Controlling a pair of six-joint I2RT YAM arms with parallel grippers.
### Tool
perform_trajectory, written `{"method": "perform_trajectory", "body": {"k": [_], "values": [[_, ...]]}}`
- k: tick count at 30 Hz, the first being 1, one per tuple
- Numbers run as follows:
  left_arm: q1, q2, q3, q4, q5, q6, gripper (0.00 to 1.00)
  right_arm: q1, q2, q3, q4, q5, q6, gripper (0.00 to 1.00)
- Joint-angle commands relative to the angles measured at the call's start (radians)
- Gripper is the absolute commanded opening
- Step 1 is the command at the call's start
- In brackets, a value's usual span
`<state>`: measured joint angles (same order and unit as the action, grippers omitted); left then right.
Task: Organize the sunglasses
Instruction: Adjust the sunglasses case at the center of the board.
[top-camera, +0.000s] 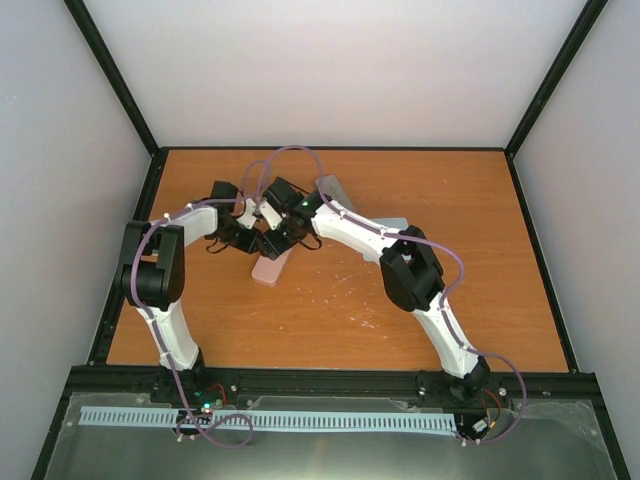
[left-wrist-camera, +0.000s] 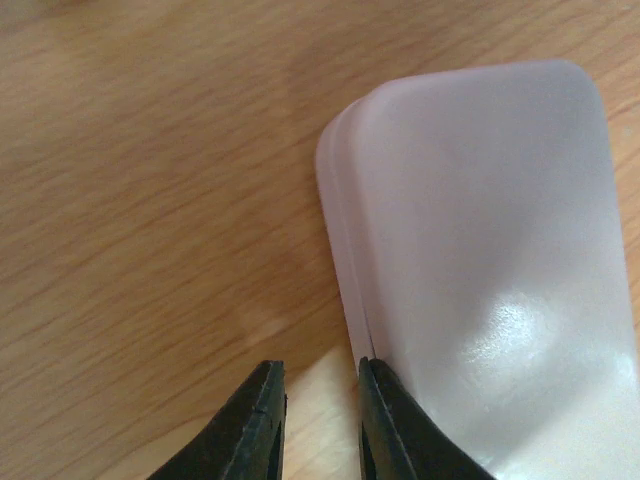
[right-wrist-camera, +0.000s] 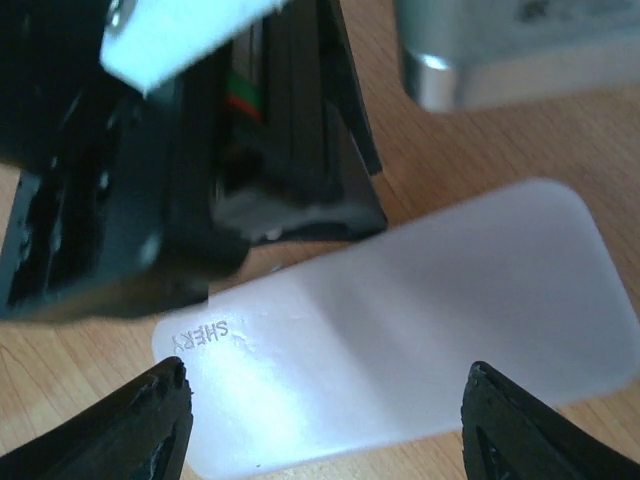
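Observation:
The pink case (top-camera: 270, 268) lies shut near the middle of the table, and both grippers meet over its far end. My left gripper (left-wrist-camera: 320, 365) is low at the case's (left-wrist-camera: 480, 250) long edge, jaws a narrow gap apart with only bare wood between them. Its right finger (left-wrist-camera: 385, 410) touches the case at the lid seam. My right gripper (right-wrist-camera: 325, 380) hangs open above the case (right-wrist-camera: 400, 330), its fingers spread wide across the lid. A thin dark cable shows left of the left gripper (top-camera: 250, 240), partly hidden.
A grey case (top-camera: 335, 190) lies behind the right gripper (top-camera: 273, 243). A light-blue cloth (top-camera: 398, 224) peeks out under the right arm. The left gripper's black body (right-wrist-camera: 150, 170) sits just beyond my right fingers.

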<state>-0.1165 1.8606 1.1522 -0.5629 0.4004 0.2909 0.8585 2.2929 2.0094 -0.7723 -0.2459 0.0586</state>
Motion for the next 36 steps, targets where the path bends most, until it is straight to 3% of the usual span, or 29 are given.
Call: {"method": "perform_trajectory", "body": {"k": [1, 14, 28, 36], "values": [[-0.073, 0.006, 0.028, 0.023, 0.061, -0.005, 0.24, 0.014, 0.042, 0.030, -0.084, 0.043, 0.065, 0.72], [-0.077, -0.124, -0.093, 0.001, 0.089, -0.021, 0.22, -0.051, -0.168, -0.208, -0.093, 0.089, 0.386, 0.74], [-0.161, -0.125, -0.075, 0.019, 0.061, -0.029, 0.19, -0.055, -0.161, -0.222, -0.092, 0.036, 0.404, 0.75], [-0.048, -0.270, -0.045, 0.035, -0.011, -0.027, 0.19, -0.053, -0.169, -0.235, -0.076, 0.031, 0.437, 0.75]]}}
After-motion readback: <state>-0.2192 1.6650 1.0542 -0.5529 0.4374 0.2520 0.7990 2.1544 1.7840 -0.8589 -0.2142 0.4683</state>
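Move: The sunglasses case lies about 4 cm to the right of my left hand and 2 cm nearer my base, at about fingertip height. That hand's lower finger is already at the case's left long side. My right hand hangs open some 7 cm above the case, whose middle is about 1 cm back and 1 cm right. From my right hand, the sunglasses lie roughly 13 cm ahead and 4 cm right, and the grey case about 14 cm ahead and 15 cm right. With my left fingers nearly shut and low, I keep pushing the case's side to the right for about 2.5 cm, draw back 3 cm, rise a little, go further right, then turn back left while lifting clear. My right hand swings about 7.5 cm right and sinks 2 cm, turning some 25 degrees clockwise, then holds open above the case. ##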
